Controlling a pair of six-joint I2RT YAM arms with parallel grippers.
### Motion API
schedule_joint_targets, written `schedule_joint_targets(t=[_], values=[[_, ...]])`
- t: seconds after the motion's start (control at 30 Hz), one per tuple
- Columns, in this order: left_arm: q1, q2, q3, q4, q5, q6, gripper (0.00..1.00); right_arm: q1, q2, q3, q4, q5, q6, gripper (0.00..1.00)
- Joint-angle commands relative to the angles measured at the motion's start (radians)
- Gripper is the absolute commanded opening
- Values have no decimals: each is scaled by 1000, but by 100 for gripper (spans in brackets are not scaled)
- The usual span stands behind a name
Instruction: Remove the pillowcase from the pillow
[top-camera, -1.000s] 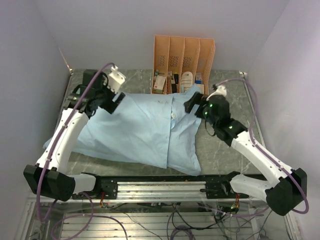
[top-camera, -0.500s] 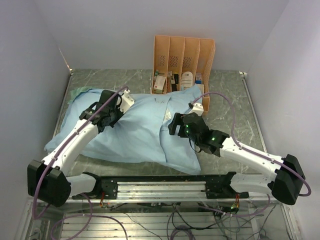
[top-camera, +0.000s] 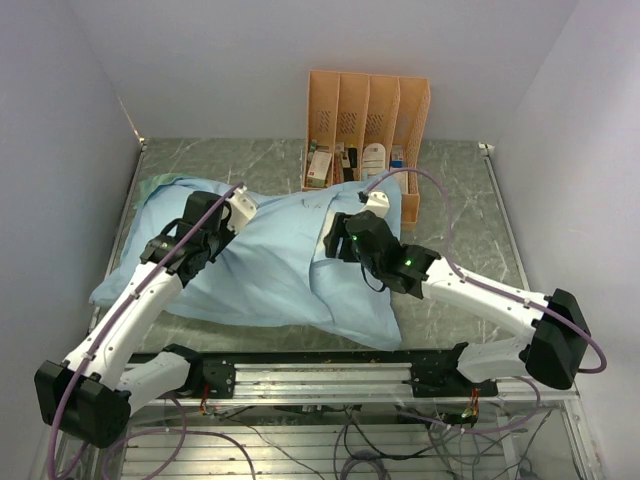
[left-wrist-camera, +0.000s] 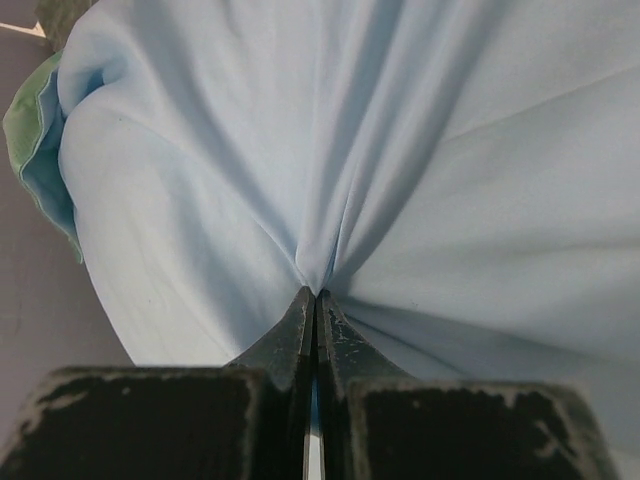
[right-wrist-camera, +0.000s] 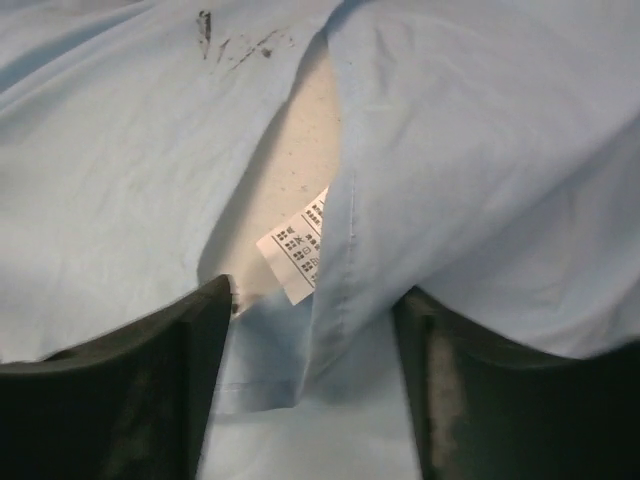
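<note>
The light blue pillowcase (top-camera: 285, 265) lies spread over the table's middle, its mint-green face (top-camera: 160, 183) peeking at the far left. The off-white pillow (right-wrist-camera: 300, 185) shows only through a gap in the cloth, with a white care label (right-wrist-camera: 298, 245); the rest is covered. My left gripper (top-camera: 205, 238) is shut on a pinched fold of the pillowcase (left-wrist-camera: 315, 270). My right gripper (top-camera: 337, 240) is open, its fingers (right-wrist-camera: 170, 370) straddling the hem of the pillowcase (right-wrist-camera: 335, 270) at the opening.
An orange file rack (top-camera: 368, 125) with small items stands at the back, just behind the cloth. Grey walls close in on the left and right. The arm rail (top-camera: 320, 375) runs along the near edge.
My left gripper came down from above the far-left cloth onto the pillowcase and closed on a fold. My right gripper moved left from the rack side to the pillowcase opening.
</note>
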Motion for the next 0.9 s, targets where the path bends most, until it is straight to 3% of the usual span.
schedule_joint_targets(t=[0.0, 0.2, 0.3, 0.6, 0.8, 0.83, 0.87], values=[[7, -22, -15, -56, -84, 9, 7, 5, 15, 26, -67, 58, 17, 57], [7, -74, -40, -39, -184, 67, 7, -84, -104, -92, -121, 99, 29, 16], [8, -94, -40, -46, -199, 76, 7, -155, -179, -141, -126, 65, 22, 1], [8, -121, -47, -63, -215, 83, 7, -209, -212, -172, -157, 44, -11, 0], [8, -148, -53, -84, -201, 85, 7, -212, -112, -333, -30, -44, 42, 0], [8, -148, -49, -92, -191, 75, 7, -212, -88, -356, 4, -86, 58, 5], [8, -146, -45, -102, -182, 67, 7, -213, -68, -375, 49, -134, 66, 22]])
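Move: The pillowcase's open hem hangs between the right hand's open fingers, about 2 cm ahead and 3 cm below. The pillow's printed label lies some 3 cm ahead, 2 cm left and 4 cm below. The organizer box is about 20 cm ahead, 6 cm right and 8 cm lower. From the left hand, already pinching gathered pillowcase, the hem is about 23 cm right, 2 cm ahead and 3 cm lower. Right fingers pinch the hem, dragging it 10 cm right, then 7 cm down; left keeps hold, drawing 4 cm left. ##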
